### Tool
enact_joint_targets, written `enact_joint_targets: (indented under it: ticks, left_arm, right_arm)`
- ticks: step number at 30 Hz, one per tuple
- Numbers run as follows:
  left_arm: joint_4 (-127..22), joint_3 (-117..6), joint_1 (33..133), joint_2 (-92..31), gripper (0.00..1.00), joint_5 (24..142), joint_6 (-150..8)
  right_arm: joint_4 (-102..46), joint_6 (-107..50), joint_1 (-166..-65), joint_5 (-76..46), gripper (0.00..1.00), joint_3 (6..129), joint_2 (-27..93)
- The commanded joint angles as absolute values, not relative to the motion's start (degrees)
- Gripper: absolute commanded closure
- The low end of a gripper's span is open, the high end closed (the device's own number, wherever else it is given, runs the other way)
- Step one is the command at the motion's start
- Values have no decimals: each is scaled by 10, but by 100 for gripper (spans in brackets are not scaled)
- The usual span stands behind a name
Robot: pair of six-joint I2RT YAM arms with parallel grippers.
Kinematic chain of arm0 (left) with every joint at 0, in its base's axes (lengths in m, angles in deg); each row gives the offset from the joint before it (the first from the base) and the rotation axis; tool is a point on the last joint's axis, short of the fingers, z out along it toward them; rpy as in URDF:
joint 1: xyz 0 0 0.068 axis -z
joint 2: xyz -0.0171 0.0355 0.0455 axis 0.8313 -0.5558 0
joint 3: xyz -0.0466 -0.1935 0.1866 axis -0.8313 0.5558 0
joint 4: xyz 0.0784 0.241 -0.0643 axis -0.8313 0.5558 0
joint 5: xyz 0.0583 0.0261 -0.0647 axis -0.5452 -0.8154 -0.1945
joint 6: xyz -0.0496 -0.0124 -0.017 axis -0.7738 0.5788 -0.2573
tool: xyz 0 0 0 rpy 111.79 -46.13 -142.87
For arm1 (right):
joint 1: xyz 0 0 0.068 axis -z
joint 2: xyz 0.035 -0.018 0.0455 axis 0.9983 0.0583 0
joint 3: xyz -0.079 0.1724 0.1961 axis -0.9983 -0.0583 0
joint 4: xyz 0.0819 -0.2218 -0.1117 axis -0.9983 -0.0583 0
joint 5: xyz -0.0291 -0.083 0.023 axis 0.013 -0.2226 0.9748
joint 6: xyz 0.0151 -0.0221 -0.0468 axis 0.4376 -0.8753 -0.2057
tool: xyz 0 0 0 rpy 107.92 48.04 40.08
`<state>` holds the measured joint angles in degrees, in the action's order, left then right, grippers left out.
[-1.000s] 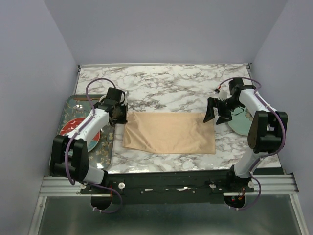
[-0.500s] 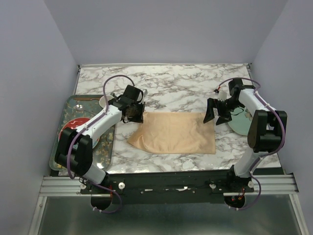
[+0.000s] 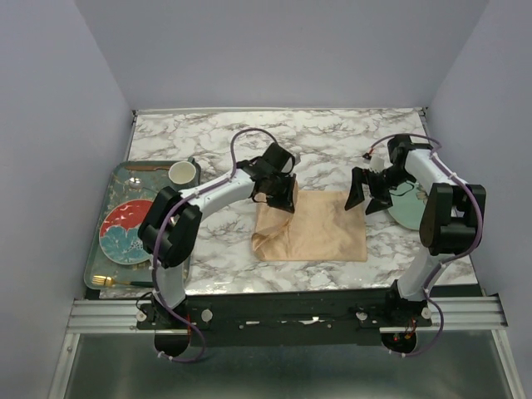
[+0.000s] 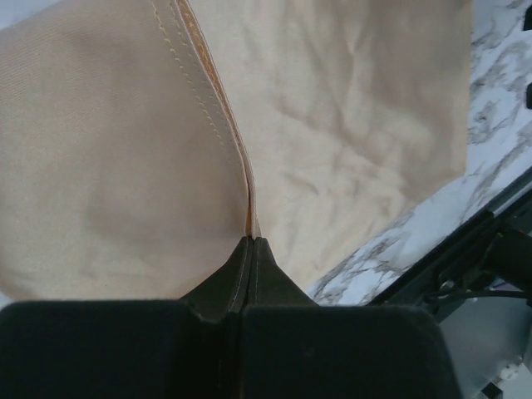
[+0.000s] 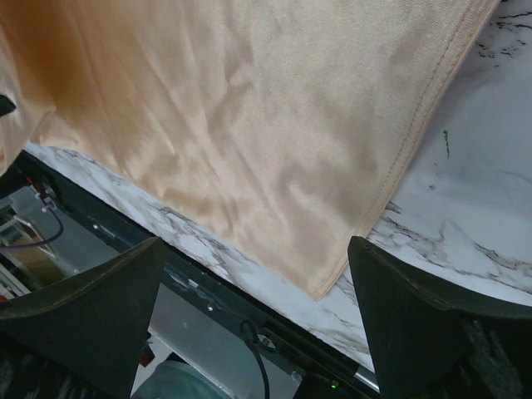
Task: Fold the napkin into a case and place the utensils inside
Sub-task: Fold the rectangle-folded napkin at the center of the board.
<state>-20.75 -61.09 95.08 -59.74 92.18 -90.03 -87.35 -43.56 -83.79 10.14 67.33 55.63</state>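
Observation:
The peach-orange napkin (image 3: pixel 320 229) lies on the marble table, its left part lifted and doubled over to the right. My left gripper (image 3: pixel 279 198) is shut on the napkin's stitched hem (image 4: pixel 241 166), just above the cloth's far left. The pinch (image 4: pixel 251 241) shows in the left wrist view. My right gripper (image 3: pixel 369 194) hangs open over the napkin's far right corner, with cloth (image 5: pixel 249 125) below and nothing between its fingers (image 5: pixel 416 307). A gold utensil (image 3: pixel 112 283) lies at the tray's near edge. No case is in view.
A grey patterned tray (image 3: pixel 179 249) at the left holds a red plate (image 3: pixel 126 231) and a white cup (image 3: pixel 182 173). A pale green plate (image 3: pixel 411 212) sits under the right arm. The table's front edge (image 5: pixel 274 291) is close to the napkin's near corner.
My left gripper has swung right from the napkin's left edge toward the middle, dragging the held hem over the cloth. The right arm has stayed put.

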Motion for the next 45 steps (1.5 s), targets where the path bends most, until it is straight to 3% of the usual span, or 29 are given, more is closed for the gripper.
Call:
enact_joint_targets:
  ticks: [1, 5, 8, 25, 28, 29, 32, 39, 45]
  left_arm:
    - [-261, -671, 988, -651, 100, 972, -975]
    - [-290, -697, 1007, -688, 100, 983, -1015]
    - [-313, -703, 1016, -709, 100, 983, -1042]
    - [-361, -774, 1041, -789, 100, 976, -1078]
    - [-362, -764, 1037, -775, 71, 993, -1080]
    - [-362, -748, 1033, -766, 52, 993, -1078]
    - [-356, -713, 1006, -718, 39, 1007, -1054]
    - [-322, -596, 928, -568, 38, 1003, -933]
    - [-337, -540, 916, -543, 38, 1036, -867]
  right_arm:
    - [-890, -431, -831, 136, 3, 680, 551]
    - [-890, -424, -829, 156, 22, 666, 541]
    - [-892, -418, -829, 172, 27, 661, 535]
    - [-862, -369, -827, 171, 30, 643, 536]
    - [-855, -358, -827, 169, 30, 641, 540]
    - [-854, -358, -827, 169, 30, 640, 541]
    - [-849, -358, -827, 168, 29, 636, 545]
    - [-842, -338, -827, 176, 28, 630, 567]
    - [-831, -330, -827, 197, 28, 626, 582]
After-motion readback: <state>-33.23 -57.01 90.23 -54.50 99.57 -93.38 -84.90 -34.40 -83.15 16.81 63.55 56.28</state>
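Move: The napkin's left flap is already pinched in the left gripper and half carried over. The right edge that it is being taken towards lies, at mid-length, about 20 cm to the left hand's right, 4 cm back and 3 cm below. The green plate is some 33 cm to that hand's right and 2 cm ahead. From the right hand, the napkin's right edge is roughly 2 cm right, 5 cm back and 2 cm down, with the plate about 14 cm right and 3 cm ahead. The napkin's flap, still pinched in the left gripper, is drawn rightwards about 14 cm across the lower layer towards the right gripper, the fingers leaning some 15 degrees farther over. There the left fingers open and let go, and the hand returns left about 13 cm, rising around 5 and easing forward. The right hand drifts about 2 cm left, its fingers partly closing. ##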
